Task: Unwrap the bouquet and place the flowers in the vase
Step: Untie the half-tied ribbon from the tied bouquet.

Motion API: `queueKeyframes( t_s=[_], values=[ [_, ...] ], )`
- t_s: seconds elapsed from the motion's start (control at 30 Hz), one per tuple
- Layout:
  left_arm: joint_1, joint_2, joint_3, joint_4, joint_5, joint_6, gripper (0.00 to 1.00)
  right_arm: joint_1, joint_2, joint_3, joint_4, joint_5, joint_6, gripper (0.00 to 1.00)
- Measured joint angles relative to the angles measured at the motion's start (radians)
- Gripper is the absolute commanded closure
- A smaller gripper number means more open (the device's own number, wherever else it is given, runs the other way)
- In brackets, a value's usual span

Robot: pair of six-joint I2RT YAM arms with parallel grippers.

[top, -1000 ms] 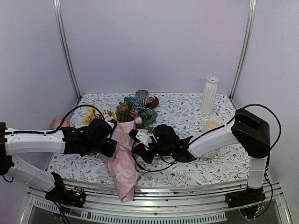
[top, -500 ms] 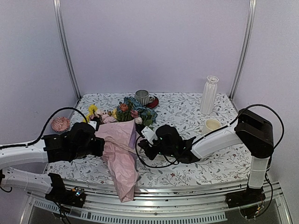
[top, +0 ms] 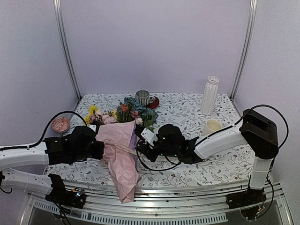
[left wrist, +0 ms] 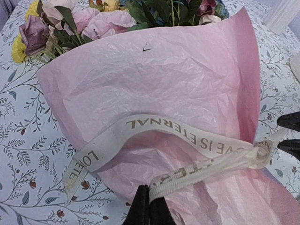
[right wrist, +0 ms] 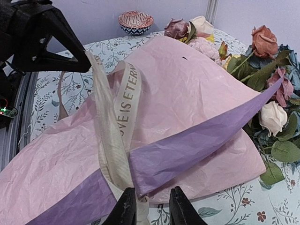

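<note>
The bouquet [top: 119, 154] lies across the table's near edge in pink tissue paper [left wrist: 164, 89] with a purple underside [right wrist: 197, 145], its foot hanging over the front. The flowers [top: 126, 112] spill from its far end. A pale beige ribbon [left wrist: 187, 136] printed with letters loops over the wrap. My left gripper [left wrist: 149, 199] is shut on one end of that ribbon, pulling it taut. My right gripper [right wrist: 153, 206] is at the bouquet's right side, its jaws apart, the ribbon's [right wrist: 110, 140] other end lying against its left finger. The white ribbed vase [top: 210, 95] stands upright at the back right.
A cream mug [top: 212, 125] sits in front of the vase, just behind my right arm. A striped grey cup [top: 142, 97] on a red saucer stands at the back middle. A pink patterned bowl [top: 60, 123] rests at the table's left edge.
My left arm has drawn back to the left with the ribbon end, stretching the ribbon. The right gripper's jaws have come apart.
</note>
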Motion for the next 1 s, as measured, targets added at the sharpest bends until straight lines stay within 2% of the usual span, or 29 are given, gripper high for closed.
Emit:
queueKeyframes(
  t_s=[0.47,0.7,1.0],
  values=[
    [0.002,0.028,0.0,0.043,0.011,0.016,1.0,0.005,-0.006,0.0,-0.014,-0.114,-0.088,0.75],
    [0.002,0.059,0.004,0.113,0.042,0.052,1.0,0.009,-0.006,0.011,-0.028,-0.182,-0.114,0.7],
    [0.007,0.12,0.029,0.18,0.076,0.091,1.0,0.027,0.014,0.149,-0.1,-0.246,-0.172,0.72]
  ],
)
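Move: The ribbon's loose knot lies right at the right fingertips, about 2 cm left, 1 cm back and 2 cm below the hand point; from the left hand, which already grips the ribbon's end, the knot is some 12 cm to the right, level in reach, and 2 cm lower. From the right hand, the pink wrap's middle is about 8 cm left, 3 cm back and 6 cm down, and the white rose about 13 cm ahead, level sideways and 4 cm lower. With its fingers staying slightly open, the right hand draws back about 4 cm from the flowers, then swings left and up by about 4 cm each in the second half, turning some 20 degrees counter-clockwise as it closes in on the left hand. The left hand keeps its shut grip on the ribbon's end and, after a near standstill, carries it about 4 cm to the right and slightly forward over the wrap, giving slack towards the right fingers. ##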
